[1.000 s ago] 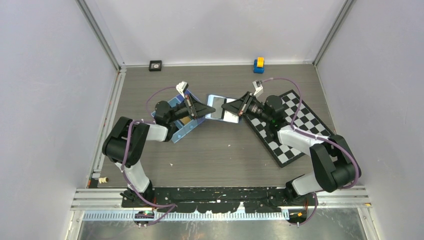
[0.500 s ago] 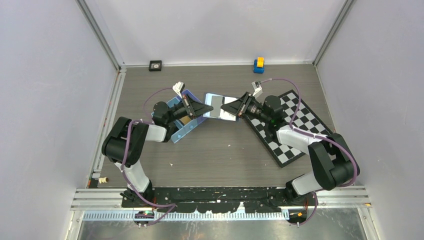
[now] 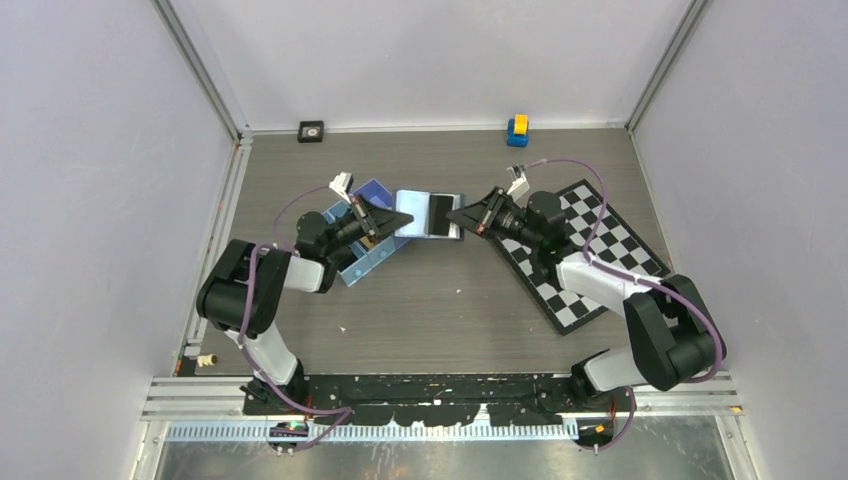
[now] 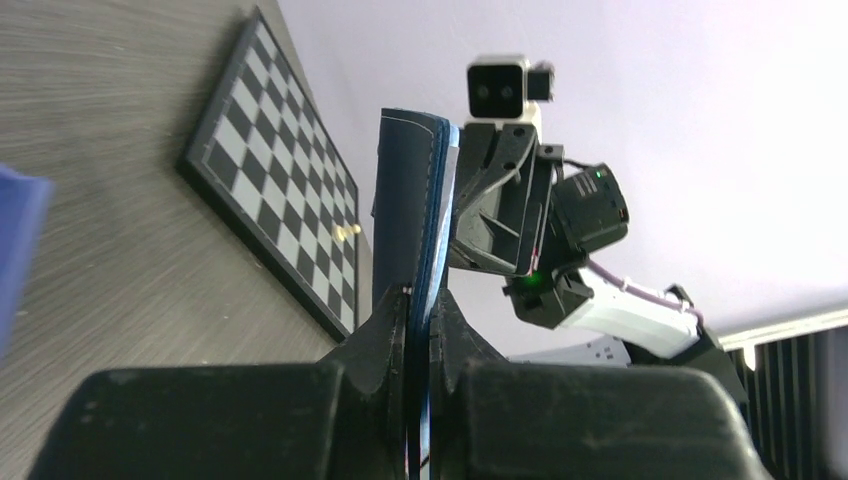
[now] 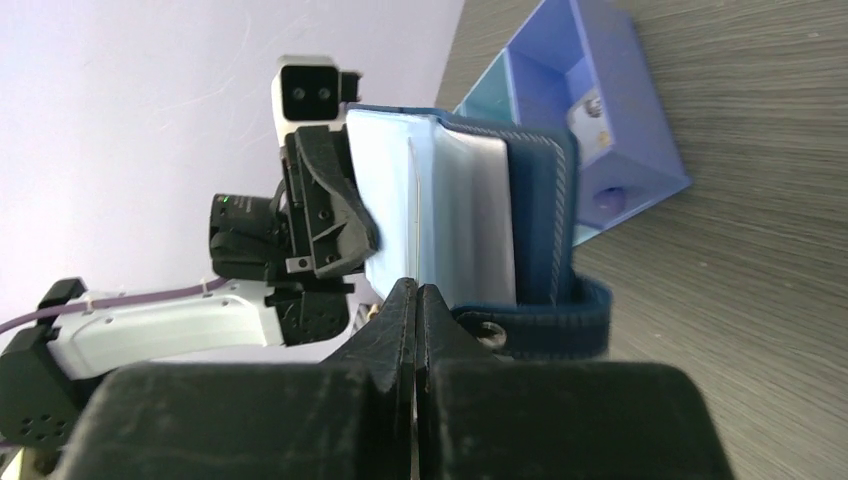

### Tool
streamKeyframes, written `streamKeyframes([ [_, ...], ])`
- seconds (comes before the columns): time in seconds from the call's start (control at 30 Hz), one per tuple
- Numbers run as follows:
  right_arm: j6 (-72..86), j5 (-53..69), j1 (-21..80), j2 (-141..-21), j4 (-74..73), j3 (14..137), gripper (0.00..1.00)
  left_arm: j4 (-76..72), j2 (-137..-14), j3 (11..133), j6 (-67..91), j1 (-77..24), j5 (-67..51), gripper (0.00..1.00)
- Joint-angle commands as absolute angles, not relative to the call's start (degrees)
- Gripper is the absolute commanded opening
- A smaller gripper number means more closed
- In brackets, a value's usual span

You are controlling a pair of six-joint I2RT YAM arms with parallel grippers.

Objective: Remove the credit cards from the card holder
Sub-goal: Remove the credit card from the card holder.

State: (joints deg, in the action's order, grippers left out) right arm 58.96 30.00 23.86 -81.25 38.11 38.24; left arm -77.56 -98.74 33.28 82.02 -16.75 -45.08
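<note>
The card holder (image 3: 428, 213) hangs open above the table between my two grippers, light blue inside with a dark panel. My left gripper (image 3: 403, 219) is shut on its left edge. In the left wrist view, the navy cover (image 4: 410, 200) stands edge-on between the shut fingers (image 4: 392, 325). My right gripper (image 3: 453, 215) is shut at the holder's right edge. In the right wrist view its tips (image 5: 416, 292) meet at the lower edge of the pale inner leaf (image 5: 440, 210), and a thin card stands edge-on between them. A snap strap (image 5: 535, 325) dangles. No other credit cards are distinguishable inside the holder.
A light-blue tray (image 3: 360, 258) sits under my left arm, with a small pale card-like thing (image 5: 590, 108) in one compartment. A chessboard (image 3: 590, 255) lies under my right arm. A black square object (image 3: 311, 130) and a yellow-blue block (image 3: 517, 130) sit by the back wall.
My left gripper swung to the left, carrying the card holder with it, and the holder opened flatter. My right gripper stayed at its right edge.
</note>
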Motion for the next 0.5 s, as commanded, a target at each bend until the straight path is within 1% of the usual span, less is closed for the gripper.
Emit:
streamKeyframes([
  [0.0,54.79,23.79,23.04,-78.17,30.97,38.49,0.00,-81.83,-95.90,31.08,80.81,-14.16,-40.74,0.00],
  [0.17,54.22,22.61,22.76,-77.41,29.44,38.55,0.01,-81.47,-96.05,30.28,81.18,-13.01,-40.24,0.00],
  [0.3,52.86,22.16,22.71,-76.61,27.80,38.87,0.00,-78.73,-93.25,28.05,79.96,-10.20,-39.15,0.00],
  [0.37,52.03,22.77,22.75,-76.60,27.11,39.45,0.00,-76.11,-90.40,27.21,78.27,-9.17,-38.51,0.00],
  [0.47,51.25,25.20,22.88,-77.43,27.15,40.49,0.01,-67.34,-84.40,26.30,73.19,-8.81,-36.60,0.00],
])
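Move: The dark card is already pinched in my shut right fingers, its middle about 3 cm to their left and level with them. From my left hand it lies some 7 cm to the right. The open card holder, still gripped by my left fingers, has its middle about 4 cm to the right of them. The blue organizer sits on the table about 13 cm left of my left hand, 3 cm farther out and 18 cm below. I pull the holder and the card apart, both grips staying shut: my left hand draws the holder about 5 cm to the left and slightly forward, turning counter-clockwise. My right hand keeps the card and moves the other way, about 2.5 cm down and 2 cm right, easing to a stop while its wrist rolls a little. ##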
